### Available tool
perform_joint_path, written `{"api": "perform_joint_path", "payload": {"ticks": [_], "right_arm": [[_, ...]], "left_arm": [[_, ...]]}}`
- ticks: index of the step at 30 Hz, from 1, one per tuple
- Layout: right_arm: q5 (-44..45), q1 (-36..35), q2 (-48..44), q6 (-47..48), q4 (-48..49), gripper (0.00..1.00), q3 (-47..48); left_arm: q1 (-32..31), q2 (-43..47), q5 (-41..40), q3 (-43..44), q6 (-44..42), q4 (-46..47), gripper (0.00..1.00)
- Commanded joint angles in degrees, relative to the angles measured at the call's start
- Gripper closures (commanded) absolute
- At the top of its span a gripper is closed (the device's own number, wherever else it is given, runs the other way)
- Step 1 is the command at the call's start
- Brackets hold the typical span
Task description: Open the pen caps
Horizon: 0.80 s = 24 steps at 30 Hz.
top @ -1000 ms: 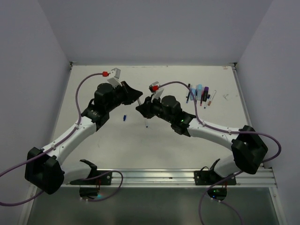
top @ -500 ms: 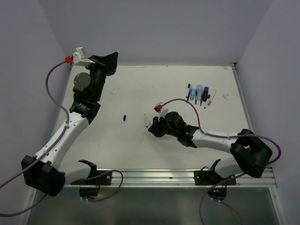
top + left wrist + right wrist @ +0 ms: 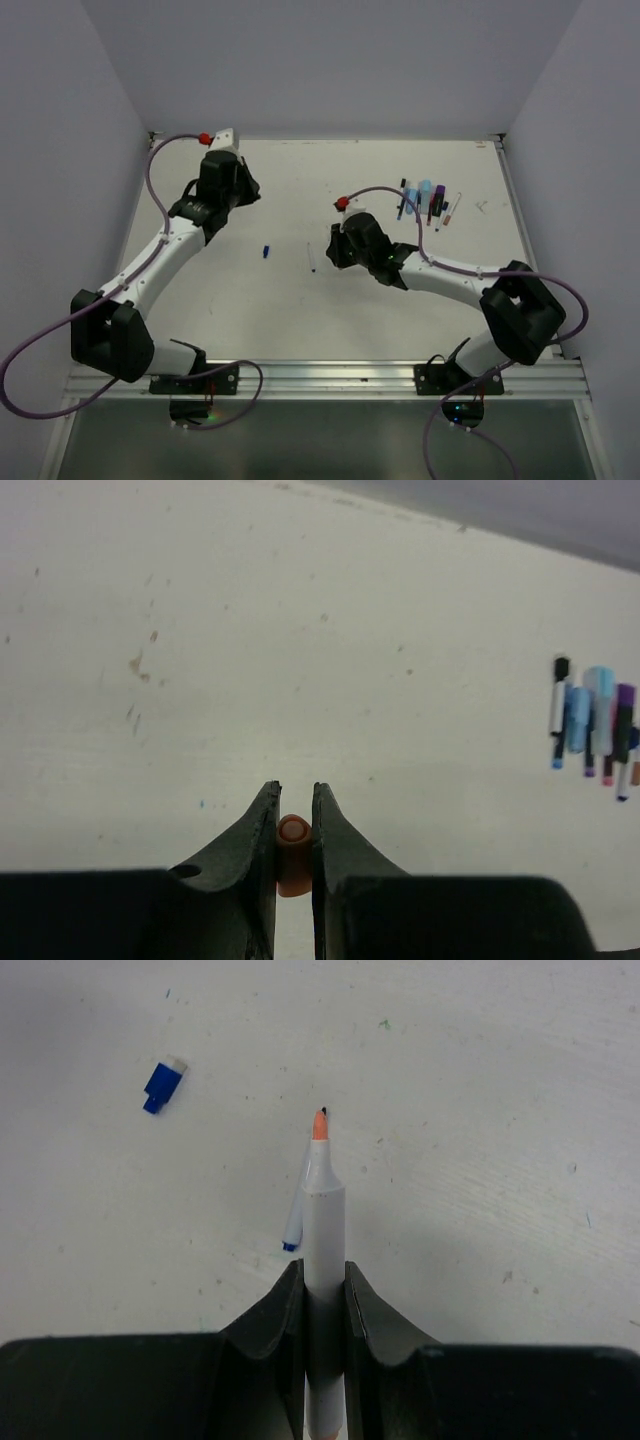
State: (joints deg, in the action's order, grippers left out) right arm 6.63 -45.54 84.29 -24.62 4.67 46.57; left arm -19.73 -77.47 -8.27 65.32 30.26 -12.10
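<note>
My left gripper point(image 3: 294, 790) is shut on a stubby orange pen cap point(image 3: 293, 838), held above the bare table at the back left point(image 3: 245, 190). My right gripper point(image 3: 323, 1268) is shut on a white marker point(image 3: 323, 1215) whose orange tip is bare and points toward the table's back. In the top view this gripper point(image 3: 330, 248) is near the table's middle. A blue cap point(image 3: 163, 1084) lies loose to its left point(image 3: 266, 251). A thin white pen point(image 3: 296, 1210) with a blue tip lies on the table just left of the held marker point(image 3: 311, 257).
Several capped pens point(image 3: 425, 200) lie side by side at the back right, also seen far right in the left wrist view point(image 3: 595, 725). A small clear piece point(image 3: 481, 206) lies near the table's right edge. Walls close in the table point(image 3: 240, 310) on three sides.
The two grippers were together at the middle; they have parted. The left arm swung up to the back left and came down again. The right gripper moved slightly right with the marker.
</note>
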Motion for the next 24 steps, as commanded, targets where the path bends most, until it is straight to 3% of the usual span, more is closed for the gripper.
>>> {"api": "perform_joint_path", "payload": {"ticks": [1, 5, 13, 24], "right_arm": [[1.63, 0.19, 5.35, -1.31, -4.49, 1.00, 6.07], [0.84, 0.10, 11.76, -2.00, -5.98, 0.99, 10.55], [0.93, 0.10, 21.96, -3.50, -6.78, 0.95, 16.98], [1.63, 0.27, 24.78, -4.82, -6.78, 0.84, 17.59]], "left_arm": [[1.71, -2.59, -1.22, -1.77, -6.08, -11.10, 0.97], [2.67, -6.63, -1.40, -4.67, -7.23, -11.81, 0.94], [3.20, -18.59, 1.15, -1.95, -9.26, -15.32, 0.88], [3.29, -23.60, 7.12, -3.44, -8.29, -13.04, 0.83]]}}
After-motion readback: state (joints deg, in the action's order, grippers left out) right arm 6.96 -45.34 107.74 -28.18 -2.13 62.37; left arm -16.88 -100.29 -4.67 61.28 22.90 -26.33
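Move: The left hand, still pinching the orange cap, has the blue cap about 5 cm back of it, level sideways and some 24 cm below; the bare blue pen lies about 6 cm back and 10 cm right of that hand, equally low. From the right hand, still gripping the orange pen, the blue pen is about 4 cm ahead, 5 cm left and 9 cm below; the blue cap is 6 cm ahead, 15 cm left. Left, tipping down, lowers its cap 22 cm towards the blue cap; right sinks 8 cm towards blue pen. ##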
